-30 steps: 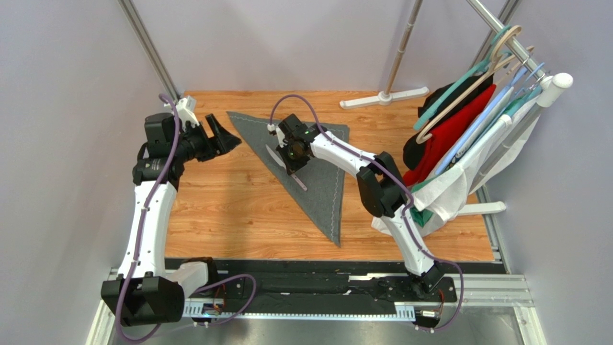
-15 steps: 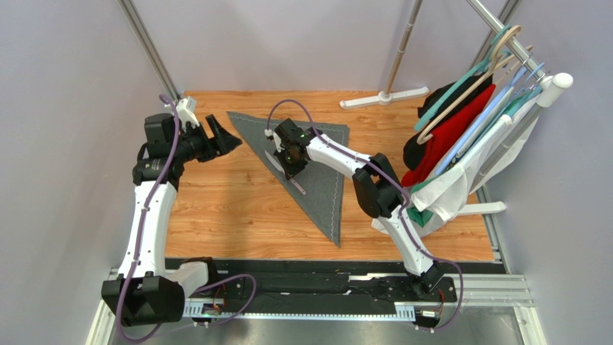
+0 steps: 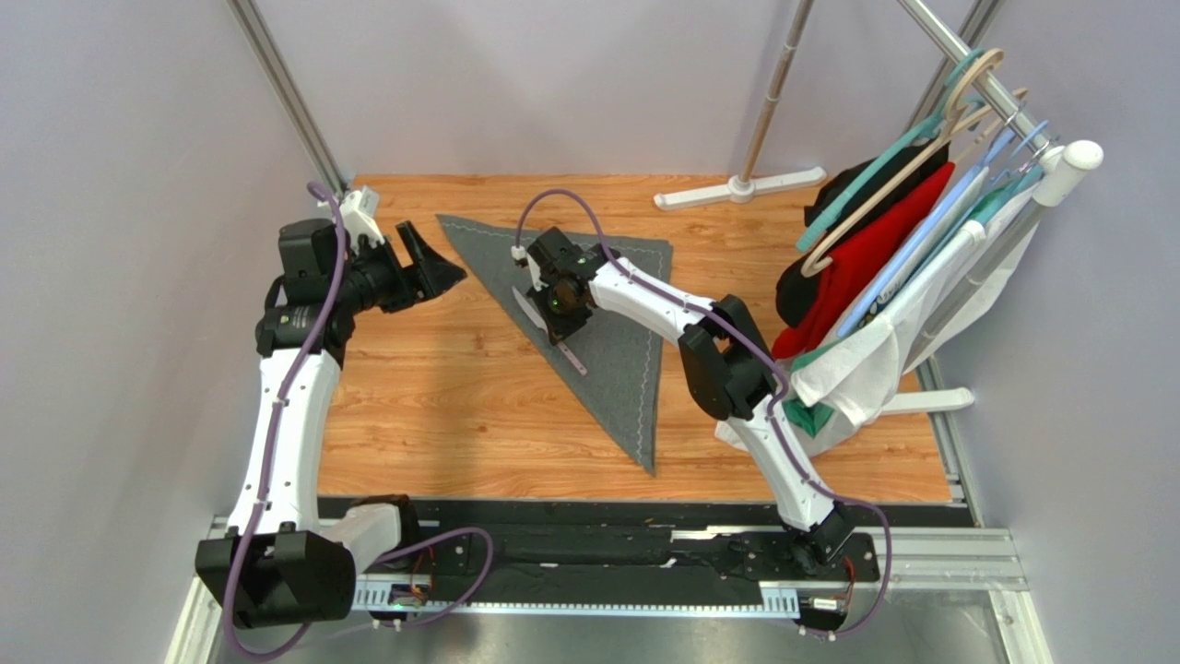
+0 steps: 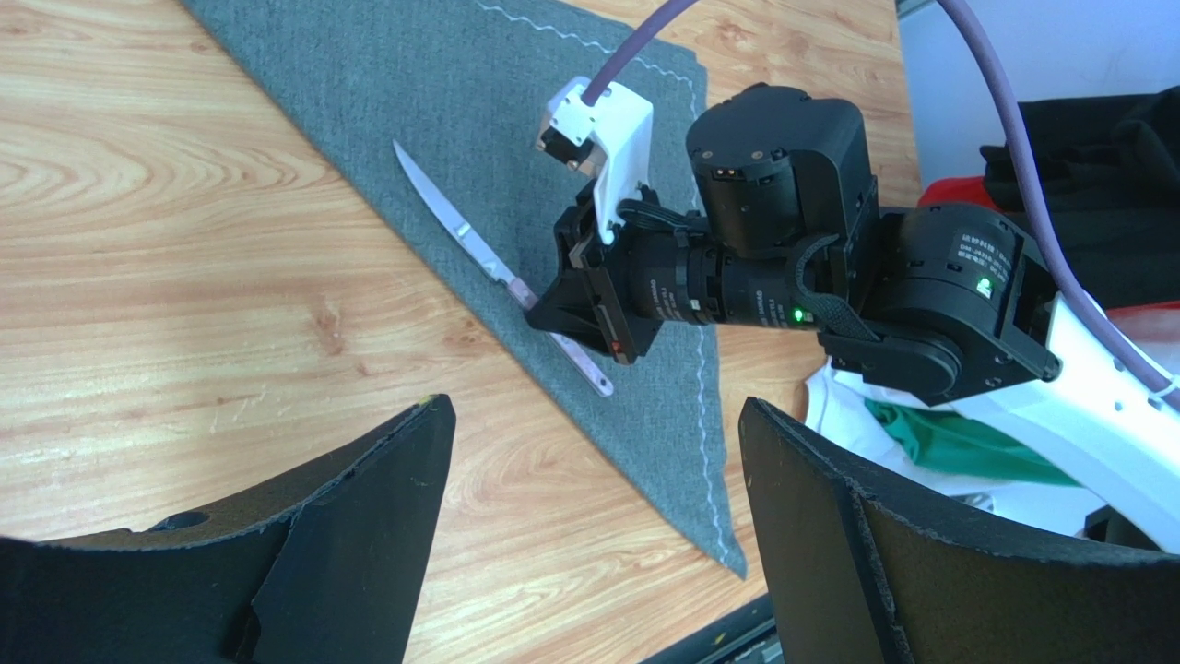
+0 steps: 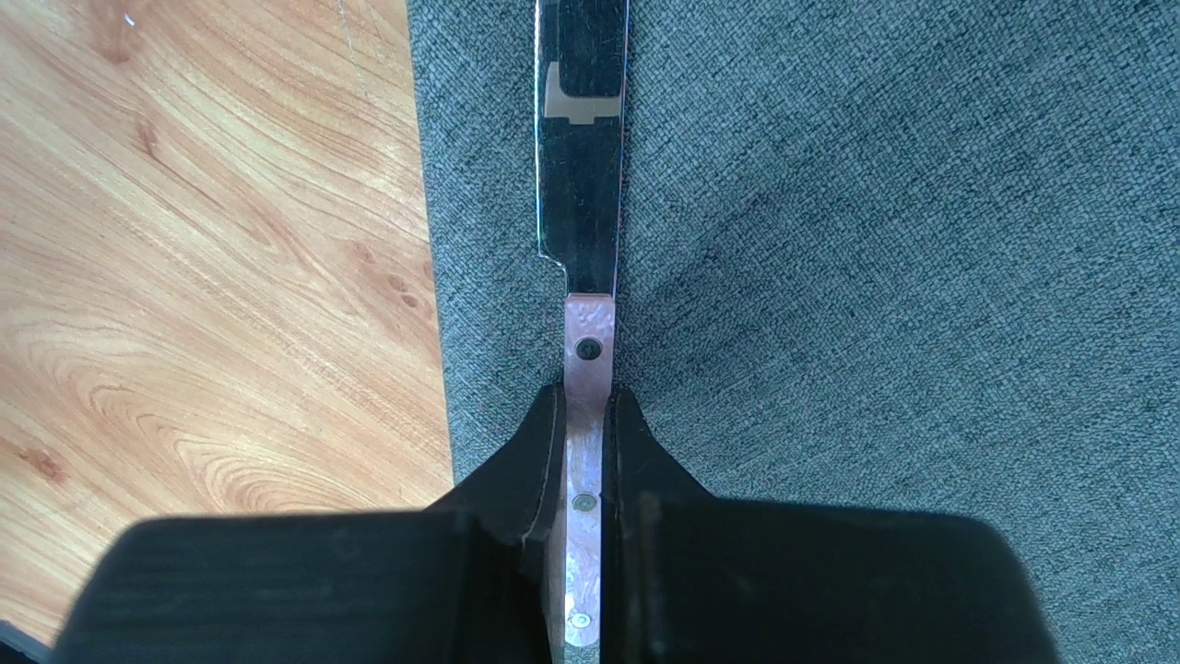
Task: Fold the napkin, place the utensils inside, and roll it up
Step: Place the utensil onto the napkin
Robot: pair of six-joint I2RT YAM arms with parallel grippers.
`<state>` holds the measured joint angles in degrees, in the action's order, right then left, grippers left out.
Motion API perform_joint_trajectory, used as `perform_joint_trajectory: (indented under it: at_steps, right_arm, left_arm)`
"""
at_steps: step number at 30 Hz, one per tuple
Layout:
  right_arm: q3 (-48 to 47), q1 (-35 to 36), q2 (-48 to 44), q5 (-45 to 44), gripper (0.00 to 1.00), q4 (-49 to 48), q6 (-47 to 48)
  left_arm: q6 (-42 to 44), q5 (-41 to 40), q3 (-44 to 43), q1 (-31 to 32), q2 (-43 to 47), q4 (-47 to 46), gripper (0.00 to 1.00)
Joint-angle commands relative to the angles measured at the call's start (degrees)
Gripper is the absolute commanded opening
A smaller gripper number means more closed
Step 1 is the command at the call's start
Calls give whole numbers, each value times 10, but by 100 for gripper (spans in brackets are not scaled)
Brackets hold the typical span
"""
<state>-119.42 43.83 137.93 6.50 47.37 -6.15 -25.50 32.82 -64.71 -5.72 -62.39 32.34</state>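
Observation:
The dark grey napkin (image 3: 626, 371) lies on the wooden table folded into a triangle, its long folded edge facing left. One utensil, a knife (image 5: 583, 166) with a pale pink handle and a shiny silver blade, lies along that folded edge. My right gripper (image 5: 589, 404) is shut on the knife's handle, low over the napkin (image 5: 859, 249). In the top view the knife (image 3: 575, 360) sticks out below the right gripper (image 3: 561, 310). My left gripper (image 3: 438, 269) hovers open and empty left of the napkin; its wrist view looks across at the right gripper (image 4: 593, 321) and the knife (image 4: 446, 210).
A clothes rack with red and black garments on hangers (image 3: 866, 256) and a white cloth (image 3: 873, 371) crowds the table's right side. A white stand base (image 3: 741, 187) lies at the back edge. Bare wood shows left of and in front of the napkin.
The right gripper has shifted slightly left with the knife in it. The left arm has not moved.

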Motion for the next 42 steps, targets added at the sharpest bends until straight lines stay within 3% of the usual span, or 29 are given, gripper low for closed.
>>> perform_joint_trajectory:
  at_steps: [1,25,34,40,42]
  right_arm:
    - [-38,6,9,-2,0,-1,-15]
    - [-35,13,9,0,1,2,-40]
    - [-35,13,-15,-9,24,-3,-36]
    - [-14,13,-56,-9,52,-19,-28]
    - [-1,13,-71,-7,55,-27,-26]
  left_arm:
    - [-3,13,4,-3,12,-16,85]
    - [-4,14,5,-3,14,-17,85]
    - [-1,8,7,-3,15,-16,85]
    - [5,-10,8,-3,20,-12,85]
    - [8,-19,8,-3,20,-11,85]
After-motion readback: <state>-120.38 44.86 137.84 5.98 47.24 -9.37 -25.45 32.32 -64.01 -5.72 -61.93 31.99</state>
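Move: The right hand already grips the knife by its handle, low over the folded napkin; the knife's middle lies about 3 cm ahead and 2 cm left. The nearest stretch of the diagonal fold edge is roughly 2 cm back and 2 cm left, while the napkin's middle is about 7 cm ahead and 4 cm right, both 1 cm lower. From the left hand, the knife is some 8 cm ahead, 12 cm right and 25 cm below. Keeping its pinch on the handle and staying at nearly the same height, the right hand eases the knife about 1 cm left and then slightly back towards the diagonal fold edge, slowing to a near stop with hardly any turn of the wrist. It then holds its place over the handle while the fingers open from almost shut to about half, letting go of the knife without yet lifting away. ##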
